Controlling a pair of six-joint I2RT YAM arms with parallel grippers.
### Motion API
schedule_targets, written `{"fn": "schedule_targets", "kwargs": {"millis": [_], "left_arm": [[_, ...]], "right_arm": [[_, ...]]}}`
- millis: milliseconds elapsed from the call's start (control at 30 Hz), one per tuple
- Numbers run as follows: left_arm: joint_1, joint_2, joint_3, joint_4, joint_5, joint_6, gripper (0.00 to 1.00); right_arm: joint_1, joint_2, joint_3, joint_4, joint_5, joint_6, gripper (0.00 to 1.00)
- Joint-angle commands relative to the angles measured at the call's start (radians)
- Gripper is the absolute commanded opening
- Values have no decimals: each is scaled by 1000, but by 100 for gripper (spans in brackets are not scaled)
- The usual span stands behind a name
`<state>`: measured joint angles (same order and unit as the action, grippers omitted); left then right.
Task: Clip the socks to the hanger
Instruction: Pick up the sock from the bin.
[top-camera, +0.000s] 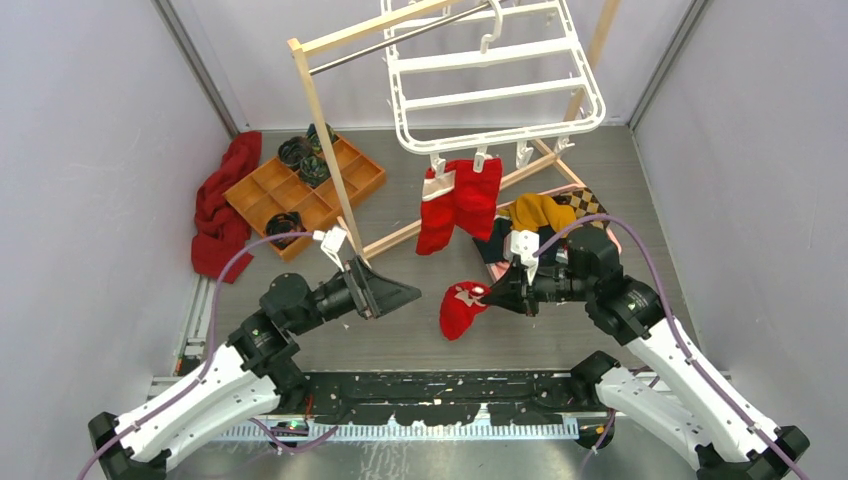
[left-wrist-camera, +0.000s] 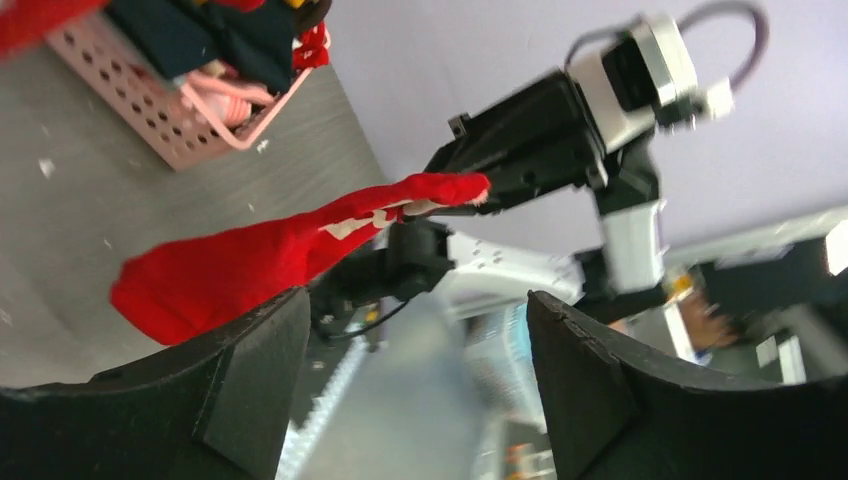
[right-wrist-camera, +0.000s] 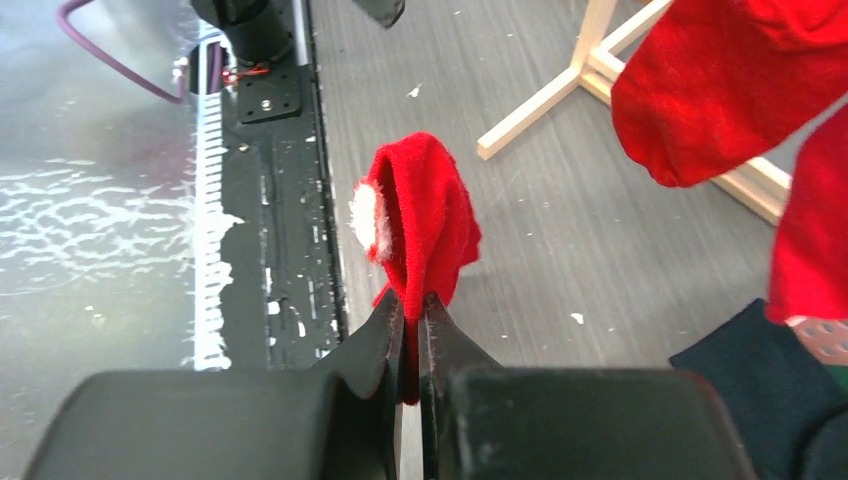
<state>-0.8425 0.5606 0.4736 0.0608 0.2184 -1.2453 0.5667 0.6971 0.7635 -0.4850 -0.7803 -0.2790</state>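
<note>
The white hanger (top-camera: 480, 57) hangs from the rack's rod at the top. Two red socks (top-camera: 460, 200) hang from its front clips. A third red sock (top-camera: 462, 306) with a white patterned cuff dangles just above the floor, and my right gripper (top-camera: 492, 295) is shut on its cuff end. The right wrist view shows that sock (right-wrist-camera: 425, 220) pinched between the closed fingers of the right gripper (right-wrist-camera: 412, 305). My left gripper (top-camera: 403, 293) stands open a short way left of it, nothing between its fingers. In the left wrist view the sock (left-wrist-camera: 250, 265) stretches past the open left gripper (left-wrist-camera: 415, 300).
A light wooden rack (top-camera: 322, 140) stands mid-table, its base bars (right-wrist-camera: 560, 90) near the hanging socks. A wooden tray (top-camera: 305, 180) with dark rolled socks and a dark red cloth (top-camera: 220, 210) lie at the left. A pink basket (left-wrist-camera: 170, 130) of garments sits behind the right arm.
</note>
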Motion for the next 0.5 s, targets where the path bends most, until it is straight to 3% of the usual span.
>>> {"fn": "schedule_targets", "kwargs": {"millis": [0, 200, 467], "left_arm": [[2, 21, 94, 5, 174, 584, 80], [-23, 162, 202, 60, 293, 938, 79], [-156, 347, 314, 81, 216, 1269, 78]], "right_arm": [[-24, 24, 61, -32, -137, 44, 4], [-35, 52, 91, -51, -176, 20, 4], [-62, 71, 102, -7, -200, 43, 4]]}}
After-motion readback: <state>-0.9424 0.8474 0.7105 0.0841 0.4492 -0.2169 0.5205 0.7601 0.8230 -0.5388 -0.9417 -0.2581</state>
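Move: The red sock hangs pinched in the right fingers; its middle is about 10 cm right, 3 cm back and 5 cm below the open left hand. From the left hand, the two hung socks are some 13 cm ahead, 8 cm right and slightly above, and the bin about 15 cm ahead, 28 cm right and 25 cm below. From the right hand, the held sock's middle is about 4 cm left, 2 cm back and 5 cm below. Left hand, open, rolls about 60 degrees, moving 5 cm right towards the red sock the right still pinches. ##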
